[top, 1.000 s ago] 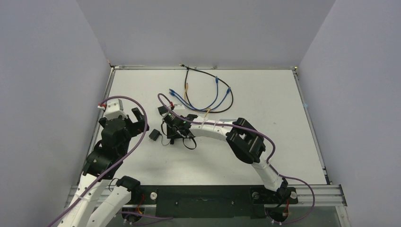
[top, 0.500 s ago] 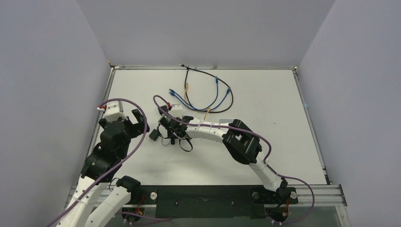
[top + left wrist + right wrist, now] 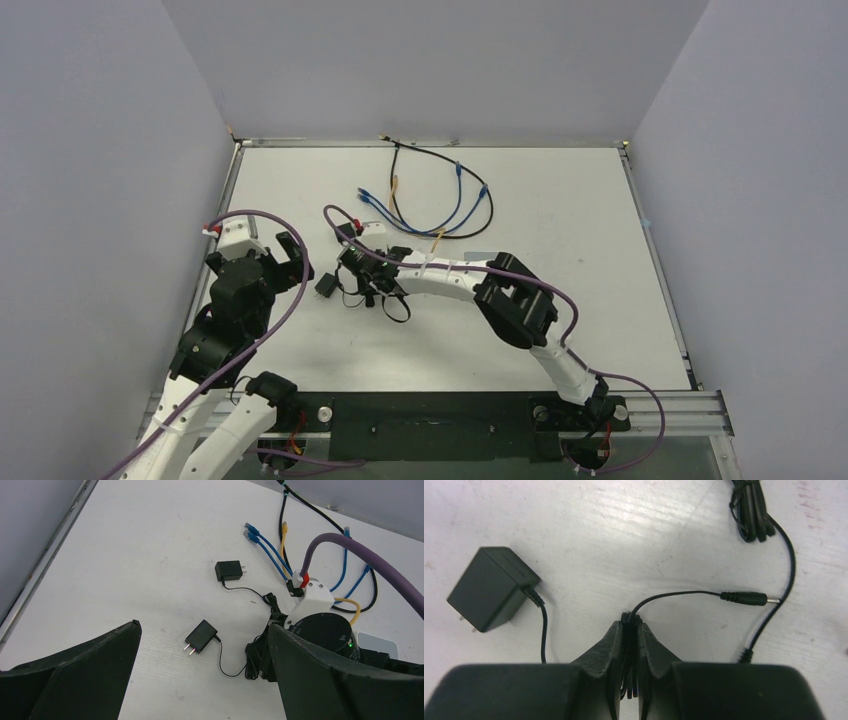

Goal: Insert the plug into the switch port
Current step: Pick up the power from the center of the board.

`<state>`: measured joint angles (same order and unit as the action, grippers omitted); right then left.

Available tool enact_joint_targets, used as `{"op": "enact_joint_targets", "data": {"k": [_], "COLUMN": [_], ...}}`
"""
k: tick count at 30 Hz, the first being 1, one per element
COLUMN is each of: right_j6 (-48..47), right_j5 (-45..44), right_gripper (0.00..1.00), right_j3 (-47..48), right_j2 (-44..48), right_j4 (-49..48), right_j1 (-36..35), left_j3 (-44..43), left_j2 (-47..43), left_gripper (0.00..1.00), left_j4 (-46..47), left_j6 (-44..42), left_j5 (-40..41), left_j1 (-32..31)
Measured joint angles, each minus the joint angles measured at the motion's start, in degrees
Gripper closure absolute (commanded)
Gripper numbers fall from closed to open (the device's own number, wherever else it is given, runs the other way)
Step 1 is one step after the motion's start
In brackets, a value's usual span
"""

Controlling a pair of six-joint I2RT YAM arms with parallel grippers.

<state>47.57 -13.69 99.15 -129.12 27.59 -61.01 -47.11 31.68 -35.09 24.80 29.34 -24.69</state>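
My right gripper (image 3: 630,625) is shut on a folded bunch of thin black cable (image 3: 659,597), low over the table. That cable runs to the plug (image 3: 746,598), a small black barrel lying to the right of the fingers. The black wall adapter (image 3: 489,587) lies to their left, and in the top view the adapter (image 3: 325,287) sits just left of the right gripper (image 3: 365,288). The switch port does not show; only a pale corner of the white box (image 3: 376,641) peeks out behind the right wrist. My left gripper (image 3: 202,680) is open and holds nothing, near the adapter (image 3: 201,636).
A second black adapter (image 3: 228,571) lies farther back. A coiled black cable bundle (image 3: 751,515) sits beside the right wrist. Blue, yellow and black network cables (image 3: 440,200) spread at the back of the table. Grey walls enclose three sides.
The right gripper has closed on the black cable. The right gripper stayed about where it was, and so did the adapter. The left arm has barely moved.
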Motion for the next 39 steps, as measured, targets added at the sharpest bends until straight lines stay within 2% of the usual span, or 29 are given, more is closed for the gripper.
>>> {"op": "enact_joint_targets", "data": {"k": [5,12,19,27,35,39], "right_j6": [-3.72,-10.88,-20.09,-35.06,-51.28,-58.12], "right_j5": [0.17,1.57,7.85,21.42,36.28,44.04], "right_gripper": [1.0,1.0,1.0,1.0,1.0,1.0], "right_j3": [-6.6,-14.03,-19.63,-23.19,-31.21,-32.57], "right_j2": [6.29,22.27,34.58,43.1,57.09,62.51], "right_j4": [-0.96,-4.44,-6.38,-0.63,4.28,7.23], "right_j1": [-0.17,-0.22,-0.2,-0.2,-1.11,-1.33], "left_j3": [-0.09,-2.93,-7.34,-11.96,-12.81,-12.13], "left_j2": [0.0,-0.04,0.83,4.61,7.52,7.28], "left_gripper": [0.01,0.01,0.01,0.01,0.0,0.07], "left_j4": [-0.07,-0.28,-0.35,-0.28,-0.22,1.53], "left_j6": [0.0,0.0,-0.59,-2.36,-4.68,-5.46], "left_j5": [-0.04,-2.43,-9.66,-23.8,-42.18,-52.43], "left_j1": [0.0,0.0,0.0,0.02,0.02,0.02]}}
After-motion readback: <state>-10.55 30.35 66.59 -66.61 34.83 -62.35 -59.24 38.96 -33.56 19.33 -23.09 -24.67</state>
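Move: The power's cable coil is already pinched in the right gripper at table level. From it the power adapter lies about 9 cm left and 1 ahead, its barrel plug 6 right and 4 ahead, the second coil 10 ahead and 4 right. The middle of the near table edge, where it is carried, is 21 cm back and 12 right. From the left hand the held coil lies some 12 cm right, 4 ahead, 25 below. Keep the right gripper shut on the coil and lift it off the board, fast and almost straight up at first, then carry it back and right towards the near edge, about 23 cm up in all, turning the wrist some 70 degrees counter-clockwise. Meanwhile bring the open left gripper right, up and finally a little back, swinging clockwise to face the held power. ##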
